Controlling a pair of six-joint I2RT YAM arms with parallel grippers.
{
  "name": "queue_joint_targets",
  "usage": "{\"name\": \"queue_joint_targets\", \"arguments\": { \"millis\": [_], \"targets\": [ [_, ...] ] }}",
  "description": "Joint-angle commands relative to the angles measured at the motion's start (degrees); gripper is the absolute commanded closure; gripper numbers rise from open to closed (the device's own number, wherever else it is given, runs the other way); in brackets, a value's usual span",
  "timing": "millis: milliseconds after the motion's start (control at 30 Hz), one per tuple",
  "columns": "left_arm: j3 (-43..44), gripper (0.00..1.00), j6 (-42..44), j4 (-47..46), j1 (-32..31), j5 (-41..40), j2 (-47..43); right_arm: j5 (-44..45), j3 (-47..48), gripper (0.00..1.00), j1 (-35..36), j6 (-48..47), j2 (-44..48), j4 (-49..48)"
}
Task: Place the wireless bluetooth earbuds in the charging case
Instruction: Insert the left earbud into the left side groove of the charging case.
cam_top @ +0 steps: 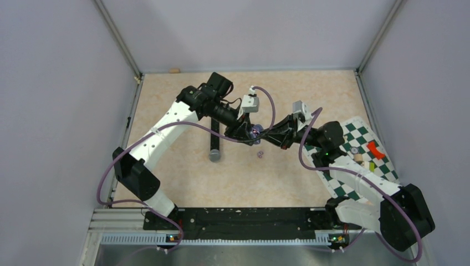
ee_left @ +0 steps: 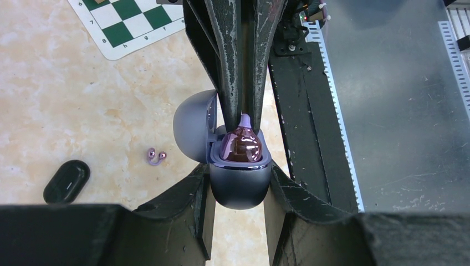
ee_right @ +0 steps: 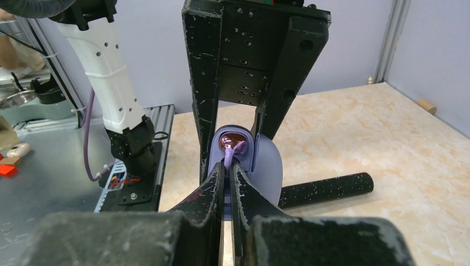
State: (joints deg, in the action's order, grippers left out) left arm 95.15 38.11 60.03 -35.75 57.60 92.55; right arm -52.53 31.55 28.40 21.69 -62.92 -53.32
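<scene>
My left gripper (ee_left: 239,175) is shut on the lower half of the lavender-grey charging case (ee_left: 239,188), held above the table with its lid (ee_left: 191,127) swung open. A shiny purple earbud (ee_left: 242,146) sits in the case's mouth. My right gripper (ee_right: 228,165) is shut on that earbud's thin purple loop (ee_right: 233,148), reaching in from the side opposite the left gripper. A second purple earbud (ee_left: 156,157) lies loose on the table, also seen from the top (cam_top: 260,154). From the top, both grippers meet at the case (cam_top: 255,132). No black curled earbuds show.
A black microphone (cam_top: 215,141) lies on the table left of the grippers, seen behind the case in the right wrist view (ee_right: 327,190). A black oval piece (ee_left: 66,180) lies near the loose earbud. A green-white chessboard mat (cam_top: 366,155) with small items is at the right.
</scene>
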Motion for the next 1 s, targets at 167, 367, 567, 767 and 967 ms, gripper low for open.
{"name": "queue_joint_targets", "arguments": {
  "millis": [167, 367, 567, 767, 967],
  "targets": [
    [1.7, 1.00, 0.5, -0.8, -0.7, 2.2, -0.7, 1.9, 2.3, 0.99, 0.6, 1.7, 0.8, -3.0],
    [1.8, 1.00, 0.5, -0.9, -0.7, 2.2, -0.4, 2.1, 2.3, 0.96, 0.6, 2.7, 0.8, -3.8],
    [1.9, 1.00, 0.4, -0.7, -0.9, 2.1, -0.1, 2.4, 2.4, 0.95, 0.7, 3.2, 0.8, -4.3],
    [2.1, 1.00, 0.5, -0.5, -1.0, 1.9, 0.2, 2.0, 2.5, 0.89, 0.6, 3.4, 1.2, -4.8],
    [2.1, 1.00, 0.6, -0.4, -1.1, 1.7, 0.0, 0.2, 3.2, 0.74, 0.3, 3.7, 2.3, -4.8]
  ]
}}
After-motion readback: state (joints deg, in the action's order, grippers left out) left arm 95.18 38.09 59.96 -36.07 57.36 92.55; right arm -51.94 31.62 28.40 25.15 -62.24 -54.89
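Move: The left groove of the charging case lies about 2 cm to the left of the right hand and 1 cm above it, straight across; the earbud's head is already at its mouth, its stem between the right fingertips. The open lid stands roughly 3 cm ahead and 3 cm to the left. The other earbud is on the table, some 7 cm ahead and 25 cm below. From the left hand, gripping the case, the groove is about 2 cm to its right. The earbud's stem, still between the nearly shut right fingertips at the start, is let loose at the case's left groove: the right hand stays almost in place, creeps upward, then rises faster as the fingers open to about a quarter, some 1 cm up in all. The wrist barely tilts. The left hand holds the case still in its unchanged grip, mouth facing the right fingers. ##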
